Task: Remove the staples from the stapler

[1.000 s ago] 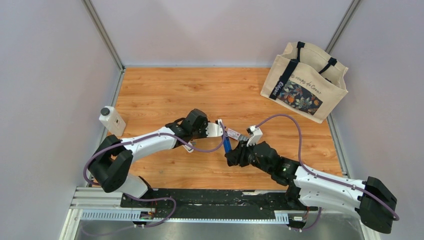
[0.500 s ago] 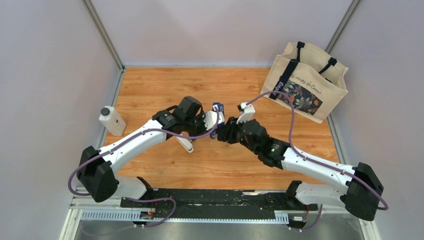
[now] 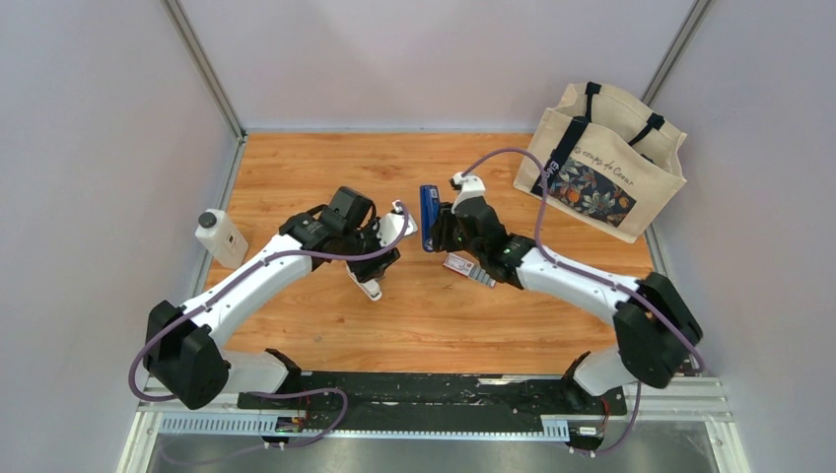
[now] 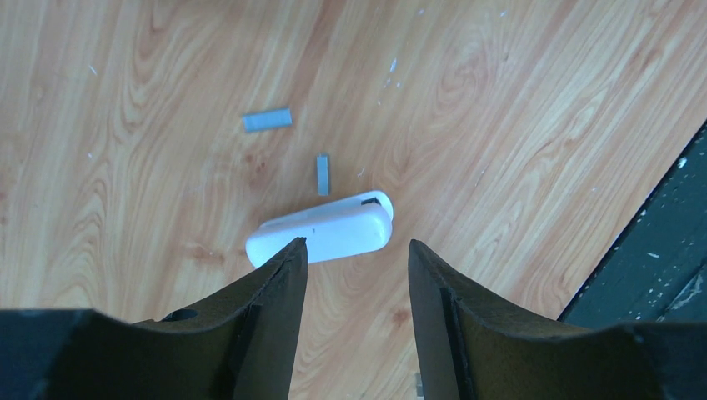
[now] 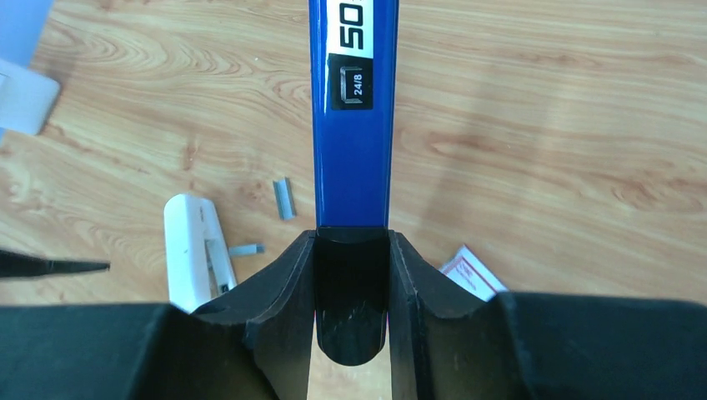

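My right gripper is shut on the black end of the slim blue stapler and holds it above the table. In the right wrist view the stapler runs straight out from between the fingertips. My left gripper is open and empty, left of the stapler and apart from it. In the left wrist view its jaws hang above a white rounded stapler. Two grey staple strips lie on the wood beyond the white stapler.
The white stapler lies below the left gripper. A flat pink-and-white box lies under the right arm. A white bottle stands at the left edge. A canvas bag stands at the far right.
My right gripper has carried the blue stapler away from the near middle toward the far side. My left gripper has drawn back to the left, away from the blue stapler.
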Controlling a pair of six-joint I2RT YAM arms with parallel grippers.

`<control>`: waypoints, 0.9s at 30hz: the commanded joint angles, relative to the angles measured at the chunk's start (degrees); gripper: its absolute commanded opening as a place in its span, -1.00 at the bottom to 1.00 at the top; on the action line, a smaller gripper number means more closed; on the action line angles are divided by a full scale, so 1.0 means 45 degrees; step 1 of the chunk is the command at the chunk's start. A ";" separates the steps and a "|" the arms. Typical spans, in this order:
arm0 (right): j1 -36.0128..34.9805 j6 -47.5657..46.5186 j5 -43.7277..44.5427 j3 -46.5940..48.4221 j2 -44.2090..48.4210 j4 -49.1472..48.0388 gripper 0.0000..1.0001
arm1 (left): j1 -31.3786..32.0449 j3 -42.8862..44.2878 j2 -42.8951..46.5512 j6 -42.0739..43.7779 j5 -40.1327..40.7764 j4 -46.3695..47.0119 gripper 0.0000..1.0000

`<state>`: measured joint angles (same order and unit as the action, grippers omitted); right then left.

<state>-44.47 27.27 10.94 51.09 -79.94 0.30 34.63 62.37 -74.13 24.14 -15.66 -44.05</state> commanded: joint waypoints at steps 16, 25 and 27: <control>0.0077 -0.2231 0.0342 0.8624 -0.8129 0.3702 -1.00 | -0.0997 -0.0460 0.1882 -0.1145 0.0121 -0.0581 0.13; -0.0020 -0.1803 0.0166 0.7970 -0.7980 0.2966 0.46 | -0.1952 -0.0832 0.2332 -0.1068 0.0394 -0.1050 0.14; -0.0215 -0.1665 0.0420 0.7127 -0.6712 0.2398 0.53 | -0.2168 -0.0871 0.2196 -0.1048 0.0686 -0.0876 0.14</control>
<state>-44.31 18.68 10.76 87.42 -118.50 15.86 26.89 58.74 -64.03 20.29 -13.39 -47.81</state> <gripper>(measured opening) 0.742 0.568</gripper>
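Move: The right hand holds the blue stapler above the table; the bare placing spot for it lies about 9 cm ahead, 7 cm to the left and some 12 cm below. The white stapler stands roughly 16 cm left and 4 cm back of this hand, a loose staple strip about 11 cm left and 1 cm ahead, and the staple box some 5 cm right and 1 cm back. From the left hand the spot is about 15 cm ahead and 8 cm right. Down, forward and left together, the right hand carries the blue stapler roughly 9 cm lower and 8 cm farther out to the bare table beyond the loose staples, its fingers tipping about 20 degrees more steeply down; there it stops and opens them, letting go. The left hand, empty and half open, draws some 5 cm to the left, out of the way, turning slightly counter-clockwise. ##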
